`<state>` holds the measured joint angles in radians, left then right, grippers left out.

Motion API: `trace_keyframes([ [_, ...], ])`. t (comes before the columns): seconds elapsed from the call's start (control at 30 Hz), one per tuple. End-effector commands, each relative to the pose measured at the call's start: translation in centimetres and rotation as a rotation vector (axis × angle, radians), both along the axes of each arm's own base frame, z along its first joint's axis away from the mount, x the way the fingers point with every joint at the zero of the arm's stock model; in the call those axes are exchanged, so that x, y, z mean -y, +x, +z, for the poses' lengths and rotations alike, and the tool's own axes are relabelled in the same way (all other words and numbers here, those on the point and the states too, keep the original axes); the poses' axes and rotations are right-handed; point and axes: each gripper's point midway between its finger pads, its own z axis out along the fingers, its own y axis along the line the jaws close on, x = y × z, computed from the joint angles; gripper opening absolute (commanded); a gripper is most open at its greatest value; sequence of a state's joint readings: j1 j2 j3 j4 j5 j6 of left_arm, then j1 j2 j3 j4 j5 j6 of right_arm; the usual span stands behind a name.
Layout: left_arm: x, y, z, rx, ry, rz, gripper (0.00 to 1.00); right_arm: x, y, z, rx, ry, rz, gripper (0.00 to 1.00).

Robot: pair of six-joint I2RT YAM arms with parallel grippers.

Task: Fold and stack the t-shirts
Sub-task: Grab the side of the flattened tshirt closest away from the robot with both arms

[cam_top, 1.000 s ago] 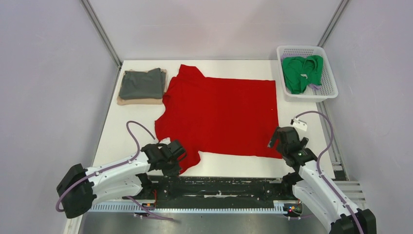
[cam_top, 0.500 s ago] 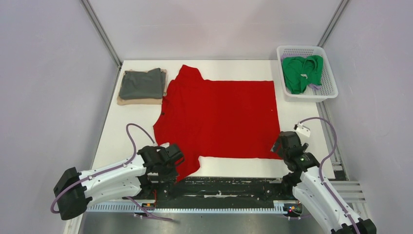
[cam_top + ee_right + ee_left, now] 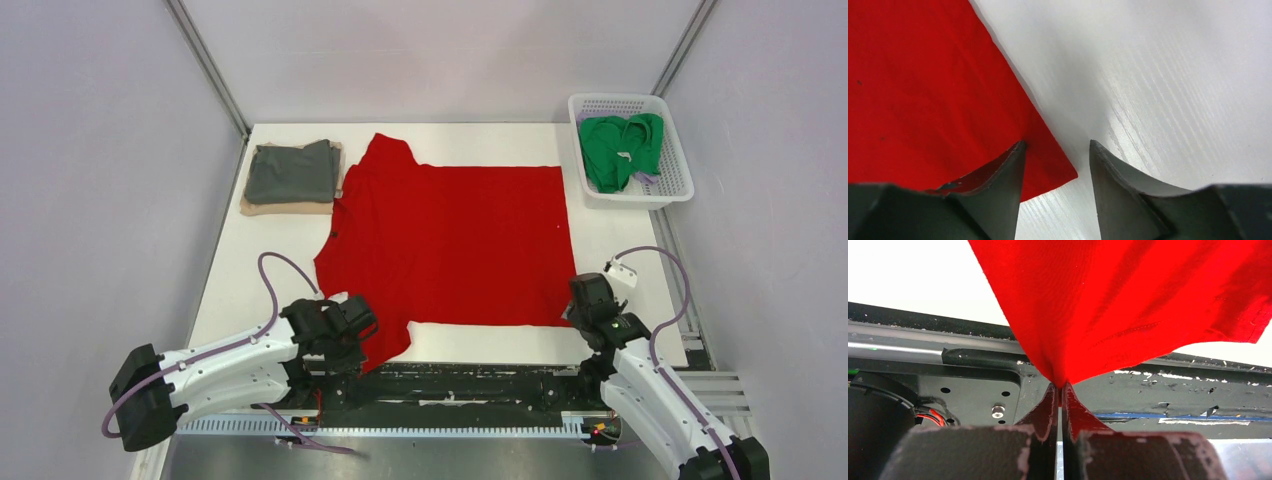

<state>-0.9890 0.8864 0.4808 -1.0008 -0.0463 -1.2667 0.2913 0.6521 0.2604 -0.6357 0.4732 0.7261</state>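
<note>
A bright red t-shirt [image 3: 450, 240] lies spread flat on the white table [image 3: 240, 280]. My left gripper [image 3: 350, 335] is shut on its near left sleeve, and the cloth [image 3: 1128, 300] rises from the pinched tips [image 3: 1062, 387]. My right gripper [image 3: 580, 312] is open and down at the shirt's near right corner [image 3: 1048, 165]. In the right wrist view the gripper [image 3: 1057, 143] straddles that corner, one fingertip [image 3: 1003, 180] over the cloth and the other over bare table. A folded dark grey t-shirt [image 3: 292, 172] rests on a tan one [image 3: 290, 207] at the far left. A green t-shirt [image 3: 620, 148] sits crumpled in the basket.
The white lattice basket [image 3: 678, 160] stands at the far right corner. A black rail [image 3: 460, 385] with the arm bases runs along the near table edge, and it shows right under the left gripper [image 3: 1173, 390]. Metal frame posts rise at both far corners.
My right gripper has moved down and toward the near edge onto the shirt's near right corner, with its jaws narrowing. The left gripper has drawn the sleeve slightly nearer.
</note>
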Motion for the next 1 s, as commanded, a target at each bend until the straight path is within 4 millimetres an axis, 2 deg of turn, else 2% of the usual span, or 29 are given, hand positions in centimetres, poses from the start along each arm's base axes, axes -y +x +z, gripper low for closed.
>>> trace_keyframes([
  [0.0, 0.5, 0.6, 1.2, 0.029, -0.020, 0.011, 0.02, -0.5, -0.2, -0.8, 0.008, 0.046, -0.022, 0.47],
  [0.43, 1.4, 1.5, 2.1, 0.074, -0.053, -0.015, 0.02, -1.1, -0.2, -0.9, -0.018, 0.059, 0.024, 0.13],
  [0.6, 1.8, 2.5, 3.1, 0.127, -0.056, -0.037, 0.02, -1.2, 1.0, 0.2, 0.022, 0.047, 0.044, 0.00],
  [0.67, 2.1, 3.5, 4.0, 0.173, -0.057, -0.044, 0.02, -1.3, 1.8, 1.1, 0.057, 0.039, 0.060, 0.00],
  [0.77, 3.2, 5.9, 5.9, 0.282, -0.068, -0.068, 0.02, -1.4, 3.0, 2.7, 0.091, 0.022, 0.086, 0.00],
  [0.97, 4.0, 10.9, 9.8, 0.493, -0.015, -0.066, 0.02, -2.1, 5.2, 5.0, 0.135, 0.012, 0.129, 0.00],
])
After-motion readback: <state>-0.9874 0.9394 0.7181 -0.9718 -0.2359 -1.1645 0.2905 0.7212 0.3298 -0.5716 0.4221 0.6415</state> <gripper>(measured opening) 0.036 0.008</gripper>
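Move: The right hand hangs low over the red t-shirt's near right corner, which lies about 1 cm back from the point between its fingers and 1 cm below; the shirt's far right corner is some 40 cm ahead and 2 cm to the right. The left hand already grips the near sleeve end just off the table; the notch between sleeve and hem lies about 9 cm ahead, 9 cm right and 2 cm below, the near right corner roughly 11 cm ahead and 41 cm right. The right hand, almost in place and easing only about 1 cm forward and left, closes its half-open fingers fully and pinches the shirt's side edge just above the near corner, then begins to rise some 2 cm while going forward about as much. The left hand keeps its shut grip on the sleeve end, creeps at first, then speeds up forward and up, about 6 cm each way and some 3 cm to the right towards the sleeve notch, its fingers swinging forward about 15 degrees. ##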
